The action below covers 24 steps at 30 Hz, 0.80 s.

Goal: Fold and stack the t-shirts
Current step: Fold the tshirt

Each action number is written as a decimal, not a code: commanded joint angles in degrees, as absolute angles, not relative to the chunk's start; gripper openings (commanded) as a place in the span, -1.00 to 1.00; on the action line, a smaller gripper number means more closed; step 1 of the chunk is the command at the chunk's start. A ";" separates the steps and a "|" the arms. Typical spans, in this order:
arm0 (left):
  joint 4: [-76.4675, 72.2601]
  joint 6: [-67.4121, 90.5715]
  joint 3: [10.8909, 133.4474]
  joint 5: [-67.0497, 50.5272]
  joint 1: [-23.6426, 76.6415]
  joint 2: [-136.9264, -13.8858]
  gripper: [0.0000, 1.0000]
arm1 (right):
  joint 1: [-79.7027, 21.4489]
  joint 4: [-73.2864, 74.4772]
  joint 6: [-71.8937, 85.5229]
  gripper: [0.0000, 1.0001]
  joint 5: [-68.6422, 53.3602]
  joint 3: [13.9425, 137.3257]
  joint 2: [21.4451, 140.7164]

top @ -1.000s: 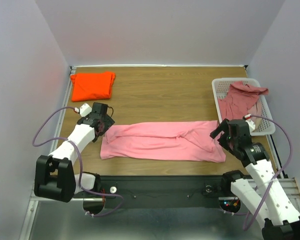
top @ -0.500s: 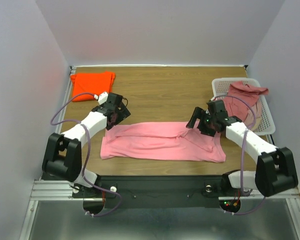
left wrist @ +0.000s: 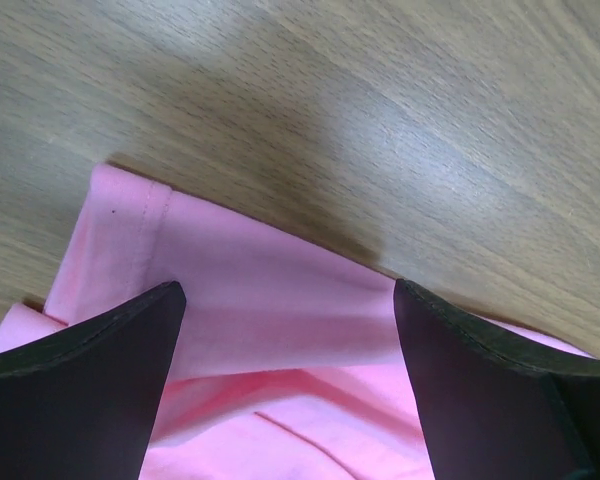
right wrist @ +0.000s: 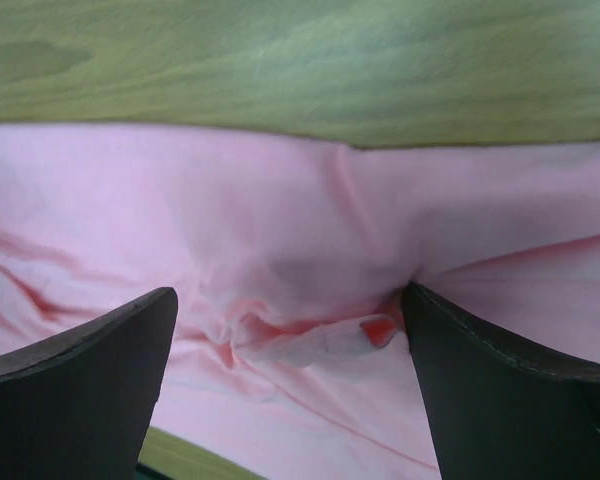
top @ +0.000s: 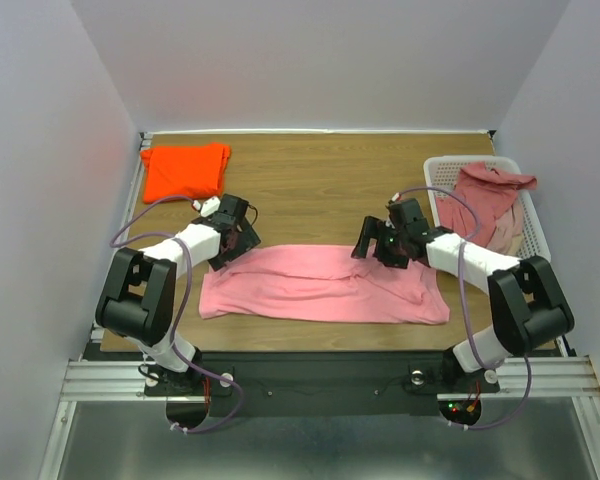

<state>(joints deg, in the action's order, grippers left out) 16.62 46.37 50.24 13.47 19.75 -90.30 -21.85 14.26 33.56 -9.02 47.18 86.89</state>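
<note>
A bubblegum pink t-shirt (top: 320, 285) lies folded into a long strip across the near half of the table. My left gripper (top: 232, 245) stands open over its far left corner, the pink cloth (left wrist: 280, 330) showing between the dark fingers (left wrist: 80, 370). Over the strip's far edge right of centre, my right gripper (top: 378, 245) is open too, with a bunched fold of the pink shirt (right wrist: 310, 330) between its fingers (right wrist: 510, 390). A folded bright orange t-shirt (top: 185, 170) sits at the far left corner. Dusty rose t-shirts (top: 485, 195) are heaped in the basket.
A white mesh basket (top: 435, 178) stands at the far right of the wooden table (top: 320, 190). White walls close in the table on three sides. The metal rail with both arm bases runs along the near edge.
Both arms swung inward from the strip's ends to its far edge. The right gripper came from the near right end to right of centre; the left settled on the far left corner.
</note>
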 commanded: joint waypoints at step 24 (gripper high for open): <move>17.75 45.97 45.70 16.61 15.56 -88.42 0.97 | -26.63 19.42 39.98 1.00 -17.76 34.89 61.78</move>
<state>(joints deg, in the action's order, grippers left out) 14.15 46.33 48.23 15.88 16.21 -89.17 -26.30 19.51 37.71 -19.97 31.70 59.53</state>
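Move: The pink t-shirt lies folded just under both my hands. Its middle is about 11 cm left of my right hand and 9 cm back, and some 20 cm right of my left hand and 8 cm back, barely 1 cm lower. The orange t-shirt is roughly 20 cm ahead of my left hand and 12 cm to its left. The basket's middle stands about 26 cm right of my right hand and 10 cm ahead. With my fingers open, I stroke my right hand back about 12 cm across the pink t-shirt, from its far edge towards its near edge, rolling the wrist some 10 degrees; then I lift it off by about 4 cm as it eases forward a little. Meanwhile my open left hand stays down on the far-left corner and drags it 3 cm left. ##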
